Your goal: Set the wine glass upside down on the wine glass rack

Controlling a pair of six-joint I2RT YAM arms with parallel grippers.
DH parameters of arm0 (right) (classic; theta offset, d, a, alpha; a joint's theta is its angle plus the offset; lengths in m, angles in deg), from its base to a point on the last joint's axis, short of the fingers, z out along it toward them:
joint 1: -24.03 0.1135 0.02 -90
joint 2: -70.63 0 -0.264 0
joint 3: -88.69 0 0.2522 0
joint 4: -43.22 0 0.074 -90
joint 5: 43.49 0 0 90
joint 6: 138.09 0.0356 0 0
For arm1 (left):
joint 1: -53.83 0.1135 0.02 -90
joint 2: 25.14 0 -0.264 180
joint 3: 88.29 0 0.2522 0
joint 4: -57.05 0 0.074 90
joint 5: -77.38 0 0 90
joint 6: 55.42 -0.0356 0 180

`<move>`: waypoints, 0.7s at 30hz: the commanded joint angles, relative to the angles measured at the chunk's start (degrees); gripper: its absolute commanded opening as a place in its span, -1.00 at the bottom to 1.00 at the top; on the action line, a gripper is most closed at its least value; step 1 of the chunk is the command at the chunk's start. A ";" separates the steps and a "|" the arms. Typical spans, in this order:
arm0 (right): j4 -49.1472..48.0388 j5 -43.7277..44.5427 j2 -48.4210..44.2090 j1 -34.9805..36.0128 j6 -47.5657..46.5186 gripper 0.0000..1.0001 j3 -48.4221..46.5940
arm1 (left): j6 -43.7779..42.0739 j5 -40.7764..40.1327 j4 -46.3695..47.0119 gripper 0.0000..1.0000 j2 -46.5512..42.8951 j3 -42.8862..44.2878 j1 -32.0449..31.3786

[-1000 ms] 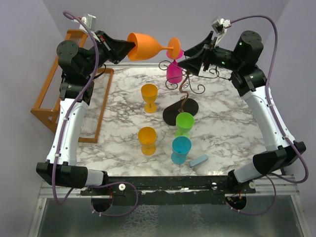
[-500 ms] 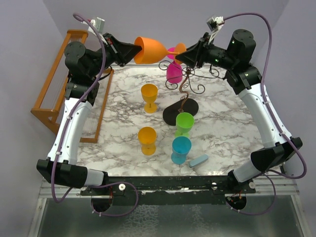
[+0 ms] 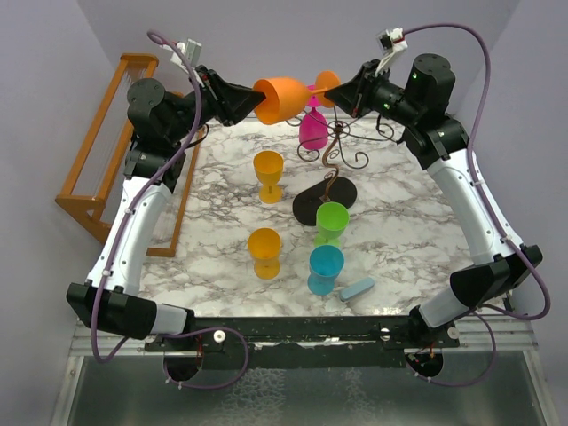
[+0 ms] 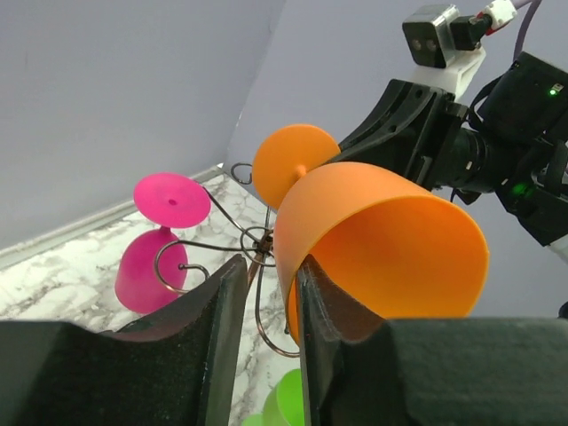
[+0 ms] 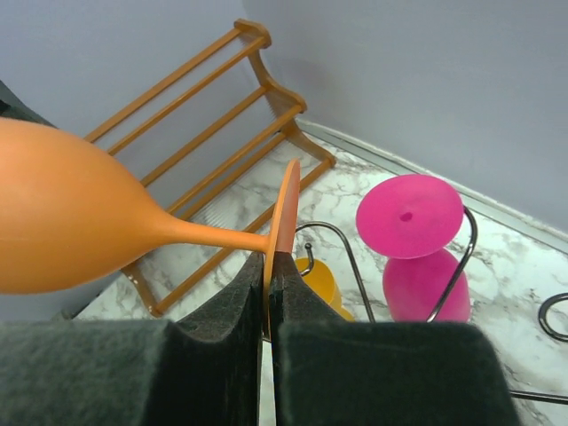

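Observation:
An orange wine glass (image 3: 286, 98) lies on its side in the air above the back of the table, between my two grippers. My right gripper (image 3: 337, 89) is shut on the edge of its round foot (image 5: 286, 209). My left gripper (image 4: 271, 293) is open, one finger (image 4: 324, 302) inside the bowl against the rim and the other standing off from it. The wine glass rack (image 3: 334, 158), a dark wire tree on a black oval base, stands just below. A pink glass (image 3: 312, 130) hangs upside down on it.
An orange-brown wooden rack (image 3: 96, 155) stands at the left edge. Two yellow-orange glasses (image 3: 268, 174) (image 3: 264, 252), a green one (image 3: 332, 222) and a blue one (image 3: 325, 270) stand on the marble table. A small pale blue object (image 3: 358, 288) lies near the front.
The orange glass has moved right toward the wire rack. My right gripper closed on its foot, and my left jaws came apart from the bowl's rim.

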 commanded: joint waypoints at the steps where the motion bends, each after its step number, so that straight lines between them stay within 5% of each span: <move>1: 1.30 6.00 -0.70 0.33 -4.12 -0.98 -1.62 | -1.29 0.24 0.95 -0.26 -1.80 -1.51 0.20; 10: -0.44 18.60 -3.26 0.37 -15.86 -0.98 -0.03 | -10.59 -3.01 -7.97 0.30 -5.10 -1.70 0.19; 21: -8.01 37.09 -3.57 0.30 -35.15 -0.98 -1.39 | -23.54 -9.05 -16.92 0.50 -7.96 -2.19 0.23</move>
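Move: The orange glass spans the two hands, its foot in the right fingers and its rim at the left ones. The rack's hub lies about 5 cm ahead of the right hand, 4 cm right and 14 cm below; from the left hand it is some 9 cm ahead, 17 cm right and 20 cm below. From the right hand, the hanging pink glass is about 10 cm ahead, 3 cm left; the yellow glass 6 cm ahead, 12 cm left. Open the left fingers wide to let go of the orange glass's rim, sinking about 2.5 cm and then easing left, clear of the bowl. Keep the glass's foot pinched in the right fingers and carry the glass above the rack, about 8 cm right and 4–5 cm forward, rising near the end, while swinging the right fingers clockwise and rolling the wrist some 25 degrees so the bowl dips. ##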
